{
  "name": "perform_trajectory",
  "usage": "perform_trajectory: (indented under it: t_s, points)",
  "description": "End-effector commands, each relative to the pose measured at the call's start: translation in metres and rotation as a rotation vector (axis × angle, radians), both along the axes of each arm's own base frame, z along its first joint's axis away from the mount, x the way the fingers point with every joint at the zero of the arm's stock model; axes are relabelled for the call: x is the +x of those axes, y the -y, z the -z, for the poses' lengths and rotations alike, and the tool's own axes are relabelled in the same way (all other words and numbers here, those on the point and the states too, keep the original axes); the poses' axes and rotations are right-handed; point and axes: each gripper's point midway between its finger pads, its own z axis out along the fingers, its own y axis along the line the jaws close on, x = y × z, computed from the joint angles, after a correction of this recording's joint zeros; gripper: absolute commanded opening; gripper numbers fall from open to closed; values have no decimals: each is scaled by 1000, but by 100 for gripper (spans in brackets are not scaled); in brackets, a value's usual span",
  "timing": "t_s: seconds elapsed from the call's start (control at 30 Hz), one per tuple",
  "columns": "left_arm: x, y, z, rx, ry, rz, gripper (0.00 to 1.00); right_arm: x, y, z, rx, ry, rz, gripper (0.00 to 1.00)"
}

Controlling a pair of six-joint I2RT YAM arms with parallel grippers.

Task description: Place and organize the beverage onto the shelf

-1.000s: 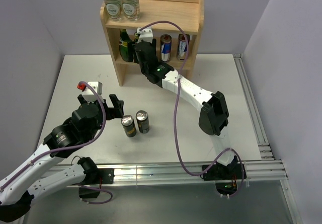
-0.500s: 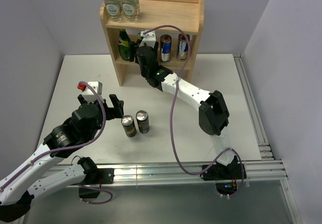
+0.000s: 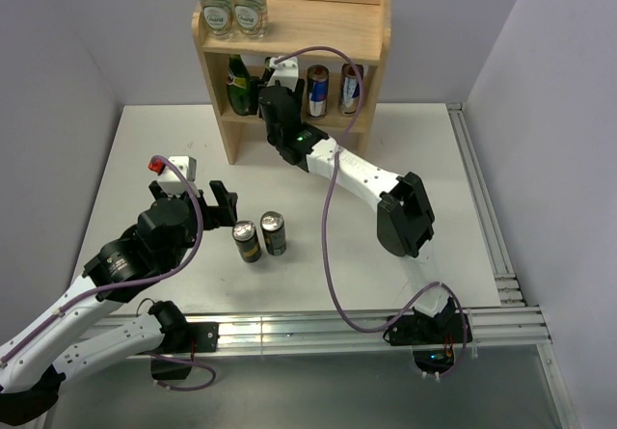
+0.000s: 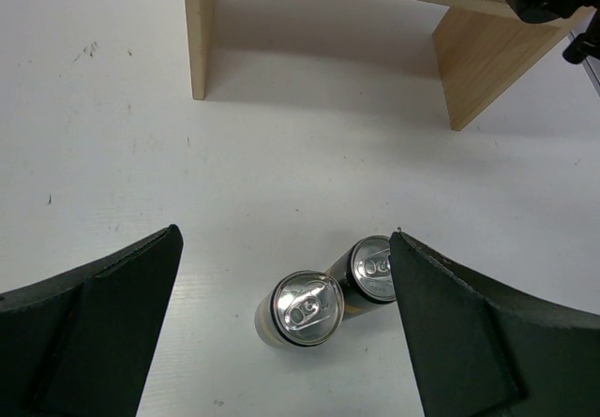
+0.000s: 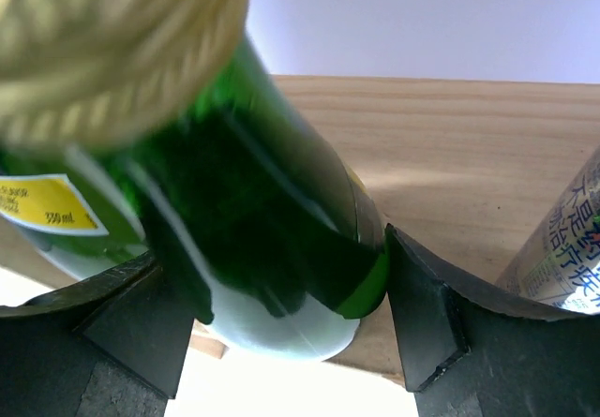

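Note:
The wooden shelf [image 3: 318,26] stands at the back of the table. My right gripper [image 3: 271,90] reaches into its lower tier, shut on a green glass bottle [image 5: 262,201] with a gold cap. The black fingers [image 5: 422,305] press on both sides of the bottle's body above the lower board [image 5: 450,145]. Another green bottle [image 3: 236,82] stands just to its left. Two dark cans [image 3: 247,241] [image 3: 274,233] stand together on the table. My left gripper [image 3: 224,207] hangs open just left of them, and in its wrist view the can tops [image 4: 307,306] [image 4: 375,267] lie between its fingers.
Two clear bottles [image 3: 231,3] stand on the shelf's top board at the left. Two slim blue-and-silver cans [image 3: 317,90] [image 3: 350,87] stand in the lower tier to the right of my right gripper. The shelf's side panels [image 4: 473,52] rest on the white table [image 3: 405,149].
My right arm has pushed the green bottle a little deeper into the lower tier and to the right. The left arm and the two dark cans have not moved.

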Motion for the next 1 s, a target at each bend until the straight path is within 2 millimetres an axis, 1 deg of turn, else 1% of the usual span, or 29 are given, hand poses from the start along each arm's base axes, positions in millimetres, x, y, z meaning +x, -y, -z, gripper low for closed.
perform_trajectory:
  t_s: [0.0,0.03,0.07,0.2,0.23,0.27,0.33,0.37,0.43,0.47,0.63,0.77,0.83,0.97]
  points:
    - [1,2,-1,-17,-1,4,99,15,2,-27,29,58,3,31]
    - [1,2,-1,-17,-1,4,99,16,2,-28,28,61,4,34]
    - [1,2,-1,-16,-2,4,99,17,2,-27,23,63,6,38]
    - [0,2,-2,-18,1,6,99,20,2,-25,18,63,9,44]
    - [0,2,-2,-18,1,7,99,21,2,-24,18,62,10,48]
    - [0,3,-1,-17,-1,9,99,23,3,-23,16,61,13,60]
    - [0,3,-1,-18,-2,9,99,24,2,-22,15,62,13,71]
    - [1,3,-1,-16,-3,7,99,25,2,-22,17,64,13,83]
    - [1,3,-1,-15,-4,7,99,26,0,-19,17,61,12,91]
    - [1,3,0,-14,-4,6,99,27,-1,-19,17,62,12,100]
    - [1,3,1,-11,-6,6,99,29,-2,-15,12,60,11,100]
    - [1,3,0,-14,-2,9,99,29,-1,-18,9,65,17,100]
    - [1,3,0,-11,-3,10,99,29,0,-16,8,62,19,100]
    - [1,4,1,-6,-7,8,99,23,3,-16,13,58,15,100]
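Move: The right hand already grips a green bottle about its body, inside the shelf's middle level, the bottle's middle roughly 2 cm above the finger pads. Another green bottle stands about 8 cm to its left and level fore-and-aft; a Red Bull can stands level with it some 10 cm to the right, and a second one about 18 cm to the right. From the idle left hand, the gripped bottle is roughly 28 cm ahead and 15 cm to the right. Forward, deeper into the middle shelf, the right hand eases the gripped green bottle about 1 cm and nearly halts. Its fingers then spread wide, and it goes on forward and down, sinking some 2 cm beside the bottle's body for about 2.5 cm forward in all, the wrist hardly turning. The pad nearer the Red Bull can comes off the glass. ##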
